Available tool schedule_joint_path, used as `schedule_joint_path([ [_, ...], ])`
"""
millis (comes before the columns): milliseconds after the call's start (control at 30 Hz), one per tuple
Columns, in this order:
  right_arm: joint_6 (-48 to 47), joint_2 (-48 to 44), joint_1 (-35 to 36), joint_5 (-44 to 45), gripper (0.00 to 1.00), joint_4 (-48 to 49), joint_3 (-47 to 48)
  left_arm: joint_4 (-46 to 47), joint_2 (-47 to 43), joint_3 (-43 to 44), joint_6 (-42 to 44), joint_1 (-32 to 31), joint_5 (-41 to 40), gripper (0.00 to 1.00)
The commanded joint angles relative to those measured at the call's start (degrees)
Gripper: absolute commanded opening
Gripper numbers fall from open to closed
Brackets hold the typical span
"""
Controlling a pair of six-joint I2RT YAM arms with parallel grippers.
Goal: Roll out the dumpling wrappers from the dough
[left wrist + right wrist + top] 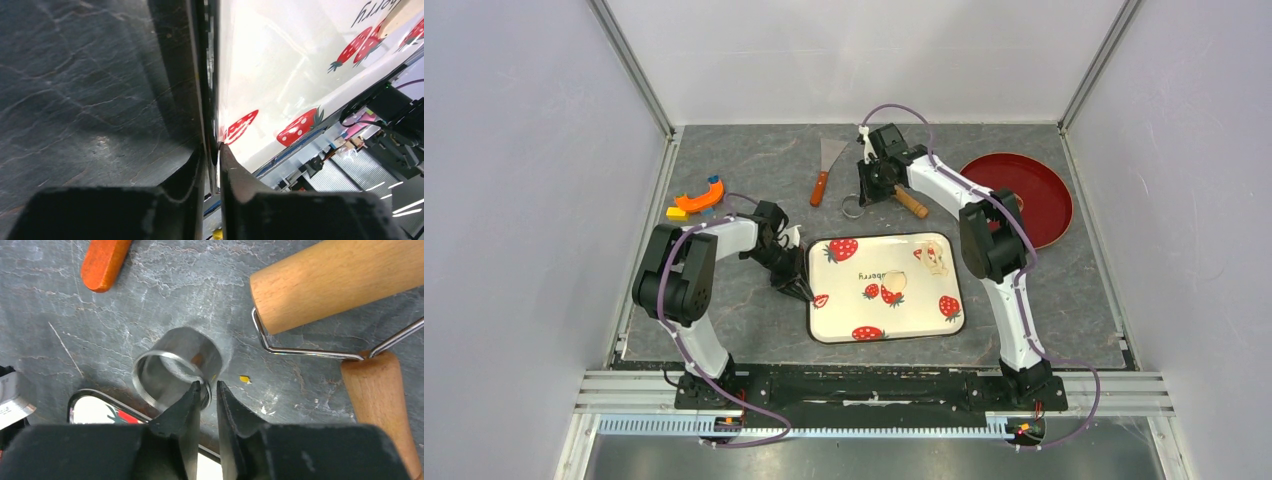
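The strawberry-print tray [839, 320] lies mid-table. On it a thin round dumpling wrapper [896, 282] lies near the middle, and a small lump of dough [934, 259] sits at the back right. My left gripper [802, 290] [212, 146] stands astride the tray's [280, 75] left rim, fingers pressed to both sides of it. My right gripper [864, 195] [207, 384] is behind the tray at a metal ring cutter [200, 347] that rests on the table. The ring's wall lies against one finger, with a thin gap to the other.
A wooden roller [911, 203] [340, 280] with a wire frame lies just right of the ring. A scraper [827, 165] with an orange handle [102, 260] lies to its left. A red plate [1024, 195] sits back right. Orange, blue and yellow pieces [699, 200] lie back left.
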Motion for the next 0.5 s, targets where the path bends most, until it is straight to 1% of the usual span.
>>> schedule_joint_path([
  [0,-1.78,-2.37,0.14,2.13,0.29,-0.46,-0.31,1.68,-0.43,1.67,-1.3,-1.47,-5.02,0.25],
  [33,-1.98,-3.02,0.14,2.35,0.38,-0.29,-0.85,1.17,-1.01,2.24,-0.88,-1.48,-5.47,0.29],
  [67,-2.23,-3.74,0.08,2.68,0.45,-0.02,-1.38,0.98,-1.62,2.91,-0.55,-1.45,-5.73,0.33],
  [133,-2.68,-4.97,0.16,2.77,0.57,0.2,-2.11,0.41,-2.67,4.35,-0.04,-1.42,-6.04,0.39],
  [233,-2.76,-7.57,-0.15,3.0,0.73,0.91,-3.64,0.49,-4.26,6.62,0.29,-1.48,-6.48,0.43],
  [300,-1.76,-10.63,-0.91,2.9,0.85,3.47,-7.48,1.03,-5.14,8.23,-0.2,-1.43,-7.62,0.44],
  [367,-0.55,-14.51,-2.44,2.59,0.93,6.24,-11.7,2.28,-5.6,9.74,-0.74,-1.41,-8.23,0.47],
  [467,0.4,-18.15,-6.07,1.1,0.97,8.26,-16.18,5.06,-5.6,11.88,-1.82,-1.36,-8.07,0.5],
])
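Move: The right hand still holds the metal ring cutter by its rim; its middle lies about 3 cm to the left, level fore and aft, 2 cm below the hand. The wooden roller is some 7 cm ahead and 4 cm right, the spatula handle 5 cm ahead and 8 cm left. The left hand pinches the tray's left rim, the tray's middle 14 cm right and 2 ahead, the dough disc 15 right and 4 ahead. The right fingers spread from nearly shut to almost fully open and let go of the ring cutter, the hand sinking slightly as it eases to the right and back, then rising clear, about 3 cm right and 2 cm back in all. Meanwhile the left hand opens about halfway, comes free of the tray's left rim and goes forward along that side some 5 cm while rising 3 cm, tilting its fingertips forward by a good ten degrees. ##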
